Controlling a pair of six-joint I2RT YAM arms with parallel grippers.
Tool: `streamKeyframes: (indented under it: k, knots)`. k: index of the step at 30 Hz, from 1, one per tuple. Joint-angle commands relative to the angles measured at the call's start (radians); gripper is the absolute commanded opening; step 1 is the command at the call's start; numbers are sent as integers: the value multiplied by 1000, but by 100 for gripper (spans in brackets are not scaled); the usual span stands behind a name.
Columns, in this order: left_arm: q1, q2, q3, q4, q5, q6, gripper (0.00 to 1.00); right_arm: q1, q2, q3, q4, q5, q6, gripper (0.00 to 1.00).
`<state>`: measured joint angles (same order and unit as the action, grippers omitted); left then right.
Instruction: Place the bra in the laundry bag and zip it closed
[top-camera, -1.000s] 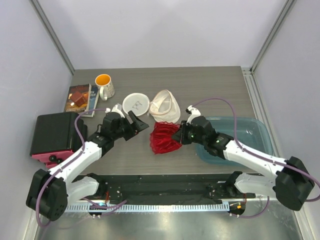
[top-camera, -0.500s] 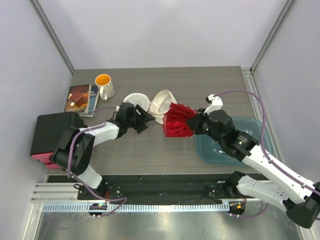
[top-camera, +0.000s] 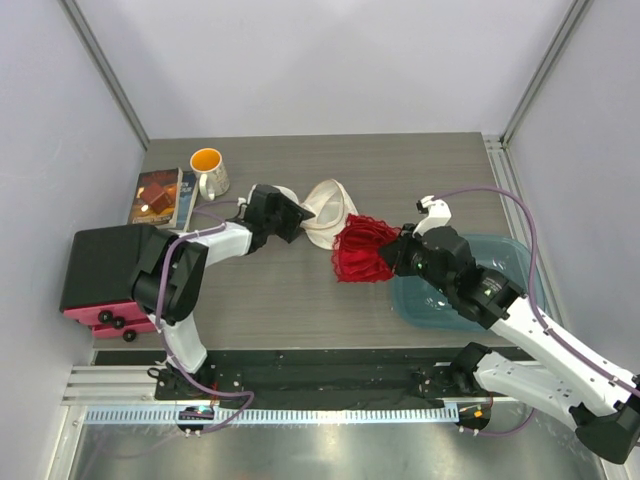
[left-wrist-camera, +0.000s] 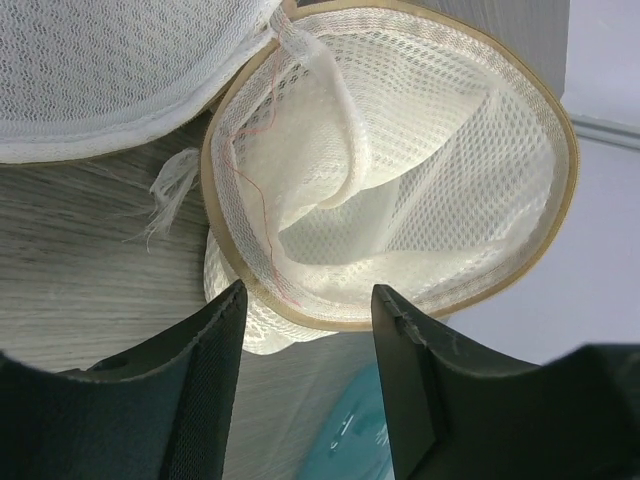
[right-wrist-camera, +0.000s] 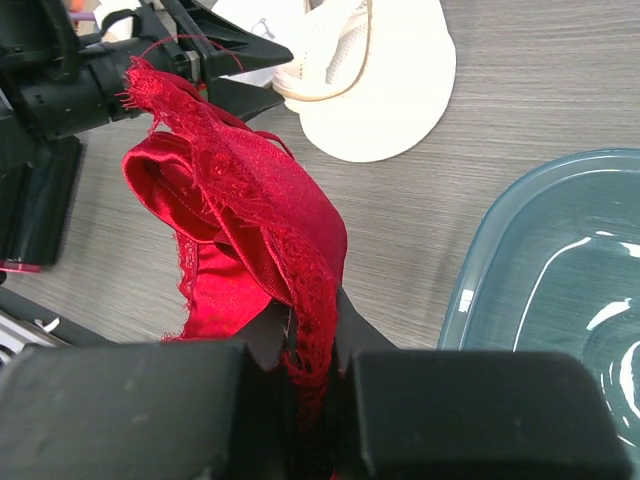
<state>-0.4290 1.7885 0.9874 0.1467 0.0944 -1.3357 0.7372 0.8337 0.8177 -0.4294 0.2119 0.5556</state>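
Observation:
The laundry bag (top-camera: 328, 212) is a white mesh pouch with a tan rim, lying open on its side at the back middle of the table. Its mouth (left-wrist-camera: 400, 170) faces my left wrist camera, and its round flap (left-wrist-camera: 100, 70) lies beside it. My left gripper (top-camera: 287, 216) is open at the bag's left edge. In the left wrist view the left gripper (left-wrist-camera: 305, 335) has the near rim just past its fingertips. The red lace bra (top-camera: 360, 250) hangs bunched off the table, right of the bag. My right gripper (right-wrist-camera: 312, 335) is shut on the bra (right-wrist-camera: 240, 200).
A teal plastic tub (top-camera: 470, 285) sits under the right arm. A white mug with an orange inside (top-camera: 208, 170) and a book (top-camera: 160, 196) are at the back left. A black box (top-camera: 105, 265) stands at the left edge.
My left gripper has reached back and right to the bag's rim while its jaws narrowed. My right gripper has lifted the bra off the table and carried it up beside the bag.

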Motion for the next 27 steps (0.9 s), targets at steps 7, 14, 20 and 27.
streamKeyframes:
  k: [7,14,20,27]
  knots:
    - [-1,37,105,-128,-78,-2,45,-2,-19,3,23,4,12,1]
    - [-13,80,164,-208,-85,39,41,-2,-19,24,24,-5,10,1]
    - [-20,101,206,-275,-154,69,42,-2,-24,26,23,-2,13,1]
    - [-31,101,267,-311,-206,156,7,-2,-9,31,23,-6,18,1]
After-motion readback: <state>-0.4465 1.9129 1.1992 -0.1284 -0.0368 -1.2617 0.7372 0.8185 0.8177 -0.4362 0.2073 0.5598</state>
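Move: The laundry bag's near left rim is about 2 cm ahead of the left fingertips, level with them sideways and some 4 cm lower. The open bag's middle lies around 4 cm ahead, 6 cm right and 4 cm down from that hand. The bag's round lid is about 5 cm ahead, 7 cm left and 5 cm down. From the right hand, that rim is roughly 18 cm ahead, 18 cm left and 17 cm down. The left hand's open fingers come to either side of the laundry bag's near left rim and pinch it: the hand eases forward a little, then sinks, about 3 cm down in all, its left side rolling up some 10 degrees as the fingers close from about half open to nearly shut. The right hand stays put, still holding the bra clear of the table. ##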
